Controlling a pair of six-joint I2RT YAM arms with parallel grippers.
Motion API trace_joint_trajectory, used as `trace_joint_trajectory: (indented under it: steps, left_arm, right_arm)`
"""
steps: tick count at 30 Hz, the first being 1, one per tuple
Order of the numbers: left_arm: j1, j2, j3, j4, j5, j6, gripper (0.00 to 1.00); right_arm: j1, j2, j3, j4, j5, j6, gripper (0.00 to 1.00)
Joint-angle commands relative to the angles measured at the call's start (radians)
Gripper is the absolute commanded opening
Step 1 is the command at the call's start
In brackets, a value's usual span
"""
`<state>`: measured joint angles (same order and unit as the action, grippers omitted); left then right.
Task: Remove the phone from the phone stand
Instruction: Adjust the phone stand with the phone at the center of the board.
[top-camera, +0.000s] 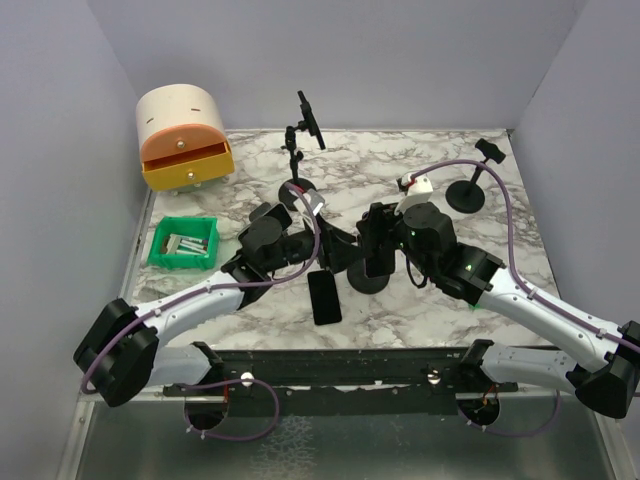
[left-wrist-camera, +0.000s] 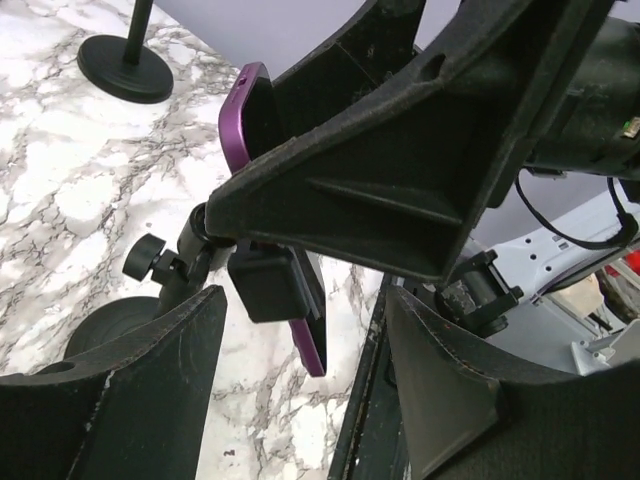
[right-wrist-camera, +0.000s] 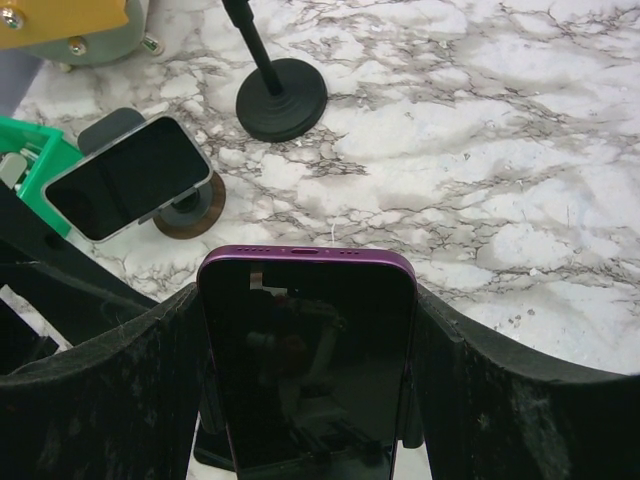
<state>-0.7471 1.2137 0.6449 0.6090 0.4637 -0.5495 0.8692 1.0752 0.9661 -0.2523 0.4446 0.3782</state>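
Note:
A purple phone (right-wrist-camera: 308, 370) with a dark screen stands upright in the phone stand (left-wrist-camera: 263, 285), whose black clamp holds its back. My right gripper (right-wrist-camera: 308, 300) is shut on the phone, one finger pressed against each long edge. In the left wrist view the phone (left-wrist-camera: 243, 120) appears edge-on behind the right gripper's big black finger. The left gripper (left-wrist-camera: 305, 310) is open, its fingers on either side of the phone's lower end and the clamp, touching neither. The stand's round base (top-camera: 367, 280) rests at the table's middle.
A black phone (top-camera: 324, 297) lies flat just left of the stand. A silver phone (right-wrist-camera: 125, 178) sits on a brown disc to the left. Other stands are at the back (top-camera: 305, 120) and right (top-camera: 470, 190). A green bin (top-camera: 183, 243) and yellow drawer box (top-camera: 185, 135) are at left.

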Motion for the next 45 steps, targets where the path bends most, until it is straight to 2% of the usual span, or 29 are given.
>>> trace_joint_trajectory:
  steps: [1,10,14,21,24,27,34,45]
  left_arm:
    - [-0.007,0.051,0.051,0.035,0.028,-0.027,0.66]
    - [-0.008,0.105,0.08,0.037,-0.011,-0.046,0.52]
    - [-0.008,0.113,0.087,0.037,-0.009,-0.048,0.41]
    - [-0.008,0.095,0.063,0.037,-0.047,-0.048,0.0]
    - [-0.008,0.075,0.045,0.038,-0.075,-0.044,0.0]
    - [-0.006,0.065,0.034,0.04,-0.09,-0.045,0.0]
    - [0.011,0.055,0.006,0.075,-0.091,-0.091,0.0]
    - [0.094,0.095,-0.098,0.34,-0.004,-0.304,0.0]
  right_arm:
    - [0.003,-0.003,0.011,0.032,0.018,0.025,0.21]
    - [0.004,-0.003,0.015,0.024,0.011,0.024,0.19]
    - [0.003,-0.003,0.017,0.02,0.009,0.025,0.19]
    - [0.003,-0.003,0.014,0.009,0.026,0.027,0.16]
    - [0.001,-0.004,0.011,-0.002,0.042,0.03,0.11]
    - [0.002,-0.006,0.007,-0.009,0.06,0.03,0.01]
    - [0.002,0.006,0.008,-0.075,0.149,0.037,0.0]
    - [0.003,-0.013,-0.016,-0.111,0.203,0.037,0.0]
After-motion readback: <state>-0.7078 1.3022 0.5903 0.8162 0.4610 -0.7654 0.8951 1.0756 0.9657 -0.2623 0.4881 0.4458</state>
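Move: The stand's clamp, at the left edge of the upright phone, lies just off the left fingertips: about 1 cm ahead, 2 to the right and 1 below. From that hand the phone's middle is about 1 cm ahead, 5 to the right and 1 higher; the stand base some 5 ahead, 5 right and 18 below; the lying phone level, 7 left and 18 below. From the right hand, the clamp is level, 4 cm left and 3 below. The left fingers pinch the phone stand's clamp after the hand eases about 2 cm right and forward, sinking 1 cm. Holding on, they then draw it about 1.5 cm left, mostly late, while the wrist rolls and tips roughly 10 degrees, fingertips slightly up. The right hand keeps its grip on the phone's side edges, all but in place. ##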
